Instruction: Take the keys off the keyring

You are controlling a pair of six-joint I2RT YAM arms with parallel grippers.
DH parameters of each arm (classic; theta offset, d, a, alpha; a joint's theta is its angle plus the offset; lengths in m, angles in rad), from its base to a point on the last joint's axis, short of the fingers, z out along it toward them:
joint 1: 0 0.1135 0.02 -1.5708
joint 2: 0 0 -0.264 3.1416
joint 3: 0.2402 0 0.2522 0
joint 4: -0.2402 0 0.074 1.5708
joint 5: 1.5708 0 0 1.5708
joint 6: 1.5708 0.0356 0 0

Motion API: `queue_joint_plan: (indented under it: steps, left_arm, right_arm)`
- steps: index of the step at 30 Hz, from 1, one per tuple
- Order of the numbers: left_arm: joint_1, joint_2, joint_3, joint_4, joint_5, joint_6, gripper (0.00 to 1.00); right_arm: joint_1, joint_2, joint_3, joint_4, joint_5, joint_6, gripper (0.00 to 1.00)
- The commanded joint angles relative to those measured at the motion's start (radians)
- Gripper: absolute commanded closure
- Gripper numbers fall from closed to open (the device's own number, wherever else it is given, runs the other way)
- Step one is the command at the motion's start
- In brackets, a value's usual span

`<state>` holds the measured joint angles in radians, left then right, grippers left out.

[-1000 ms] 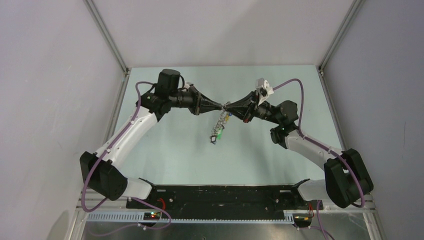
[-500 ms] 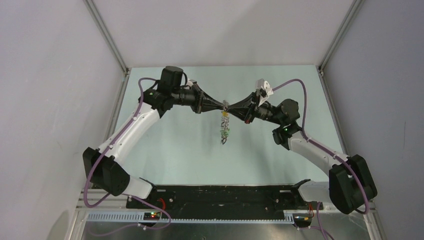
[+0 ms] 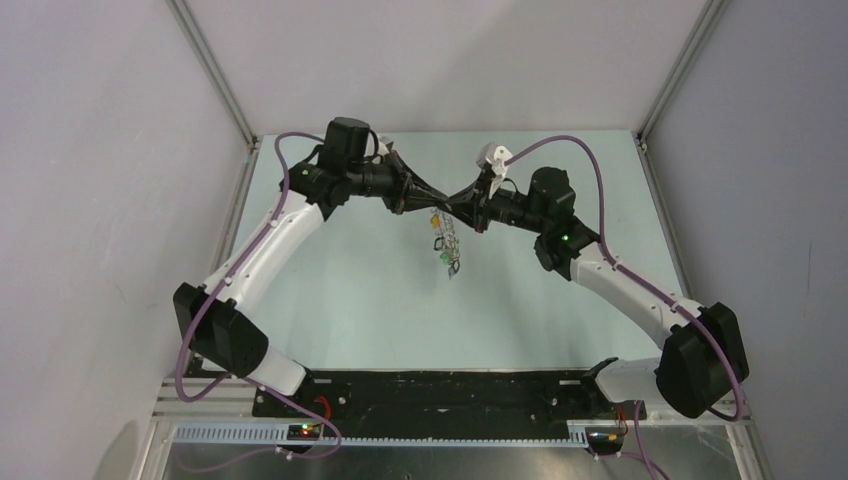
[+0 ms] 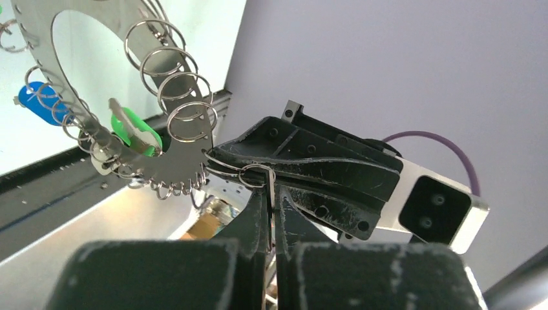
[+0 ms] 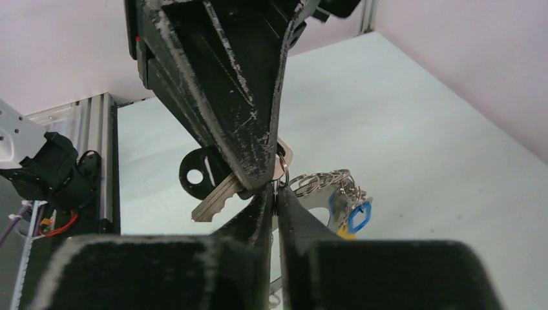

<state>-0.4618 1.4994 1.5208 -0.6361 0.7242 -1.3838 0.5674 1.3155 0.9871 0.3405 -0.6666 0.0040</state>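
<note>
The keyring [image 4: 169, 166] is a large flat grey metal ring carrying many small split rings. It hangs in the air between my two grippers, with the keys [image 3: 446, 243] dangling below it. Blue [image 4: 37, 103] and green [image 4: 137, 131] key heads show in the left wrist view, and a blue one [image 5: 354, 212] in the right wrist view. My left gripper [image 4: 270, 194] is shut on a silver key [image 5: 216, 199], seen edge-on between its fingers. My right gripper [image 5: 275, 192] is shut on the keyring's edge beside that key's split ring [image 4: 258, 175]. The fingertips of the two grippers touch [image 3: 452, 203].
The pale green table top [image 3: 340, 300] lies well below the bunch. Grey walls and aluminium frame posts [image 3: 215, 75] stand close on the left, back and right. A black base rail [image 3: 440, 390] runs along the near edge. A black key head [image 5: 194, 174] hangs beside the left fingers.
Both arms have drawn back a little, still joined at the tips. The right wrist has turned and shifted left. The hanging keys have swung from the lower left to straight below.
</note>
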Motion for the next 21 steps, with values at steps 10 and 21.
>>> queue_joint_plan:
  steps: [10,21]
  left_arm:
    - [-0.016,0.024,0.099,0.077,0.096,0.449,1.0]
    - [-0.054,0.116,0.351,-0.395,-0.186,0.828,1.0]
  right_arm:
    - [-0.049,-0.082,-0.11,-0.012,-0.142,0.031,0.52]
    - [-0.149,-0.157,-0.154,-0.044,-0.176,0.004,0.53]
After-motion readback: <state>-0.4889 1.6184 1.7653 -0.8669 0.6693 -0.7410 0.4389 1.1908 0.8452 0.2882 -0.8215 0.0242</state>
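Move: The left hand still pinches a key, and the key's head lies some 2 cm to the left of the right hand, level with it in depth and height. The right hand still pinches the small split ring linking that key to the rest. From the left hand, the key is right at the fingertips. The big keyring hangs about 7 cm below both hands, roughly 1 cm ahead and 2 cm left of the right one. The yellow tag is about 4 cm ahead of the right hand, 2 cm left and 6 cm below. Open the right gripper to about half and let go of the small ring, dropping the hand about 5 cm and slightly back. Then draw it off to the right, away from the key, rising a little as it goes. Keep the left gripper shut on the key and nearly in place, rolling its wrist some 30 degrees, clockwise as seen looking along its fingers. ##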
